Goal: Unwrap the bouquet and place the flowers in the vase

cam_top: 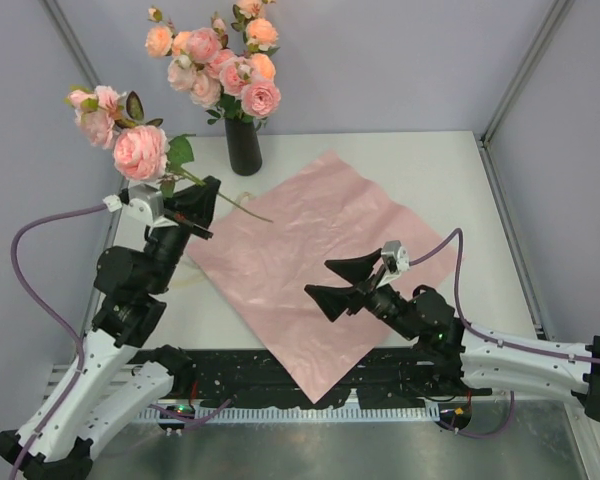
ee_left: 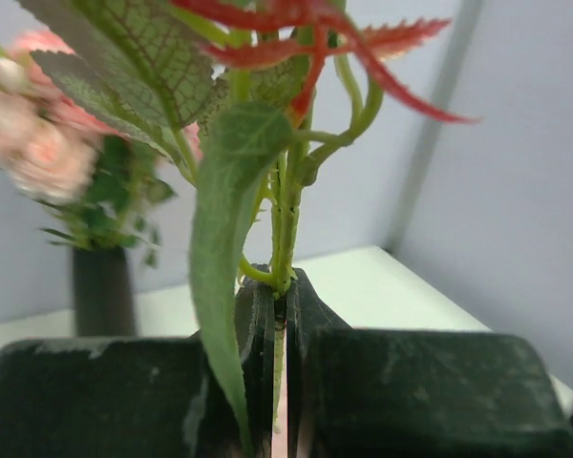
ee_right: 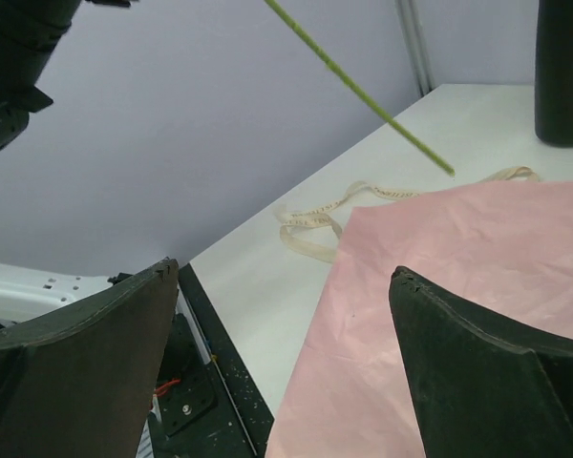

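A black vase (cam_top: 243, 145) stands at the back of the table with several peach-pink flowers (cam_top: 220, 60) in it. My left gripper (cam_top: 202, 195) is raised left of the vase. It is shut on the green stem (ee_left: 285, 229) of a sprig of roses (cam_top: 130, 140), whose long stem end points right over the sheet. The bouquet's pink wrapping sheet (cam_top: 310, 260) lies spread flat on the table. Above its near part my right gripper (cam_top: 335, 280) hangs open and holds nothing. The vase (ee_left: 102, 291) also shows blurred in the left wrist view.
A cream ribbon (ee_right: 315, 224) lies loose on the white table (cam_top: 430, 170) by the sheet's left edge. Grey walls close the cell at the back and both sides. The held stem's tip (ee_right: 401, 129) hangs above the sheet (ee_right: 458, 315), near the vase (ee_right: 563, 76).
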You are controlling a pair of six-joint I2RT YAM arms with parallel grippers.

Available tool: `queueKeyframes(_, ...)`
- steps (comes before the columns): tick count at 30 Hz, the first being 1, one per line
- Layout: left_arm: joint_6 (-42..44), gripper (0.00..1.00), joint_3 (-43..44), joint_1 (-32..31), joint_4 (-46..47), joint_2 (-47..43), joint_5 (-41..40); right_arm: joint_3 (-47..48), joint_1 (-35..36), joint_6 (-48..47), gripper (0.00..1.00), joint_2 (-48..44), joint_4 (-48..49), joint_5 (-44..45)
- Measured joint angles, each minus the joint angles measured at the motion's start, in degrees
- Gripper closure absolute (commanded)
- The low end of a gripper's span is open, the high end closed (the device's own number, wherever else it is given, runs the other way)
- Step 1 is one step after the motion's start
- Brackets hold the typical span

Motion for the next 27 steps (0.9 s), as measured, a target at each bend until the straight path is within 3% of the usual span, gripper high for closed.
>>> queueKeyframes(7,14.56,1.00,9.92,6.01,5.92,14.51,-11.41,-0.61,0.00,-0.72,0.05,-3.72,-4.83,3.08)
queueKeyframes(12,14.80,1.00,20.52,12.13,9.38,29.92,-11.06,-0.76,0.00,-1.86,0.04,-4.94,-7.34,4.39)
queueKeyframes(18,14.75,1.00,32.98,14.03,11.43,43.36,-8.55,-0.76,0.00,-3.82,0.05,-4.87,-7.61,6.14)
queueKeyframes(27,13.22,1.00,45.11,15.93,14.08,55.58,-6.16,0.87,0.00,-6.75,0.04,-1.36,-8.33,6.51)
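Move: The vase stands about 40 cm ahead of the left gripper, some 2 cm to its left, its middle roughly 30 cm below; the standing roses rise from it to a little under hand height. The pink wrapping lies 6 cm ahead and 17 cm right of the left gripper, the ribbon 11 cm ahead and 15 cm left, both on the table 42 cm down. From the idle right hand, the vase is about 49 cm ahead, 18 cm left and 15 cm below. Carry the pinched rose stem forward towards the vase with the left gripper, about 26 cm, lifting some 8 cm on the way and drifting a little left. Swing the wrist roughly 25 degrees counter-clockwise early on, so the fingers face the standing roses, and keep the fingers shut on the stem. Let the open, empty right hand sink a few centimetres. ##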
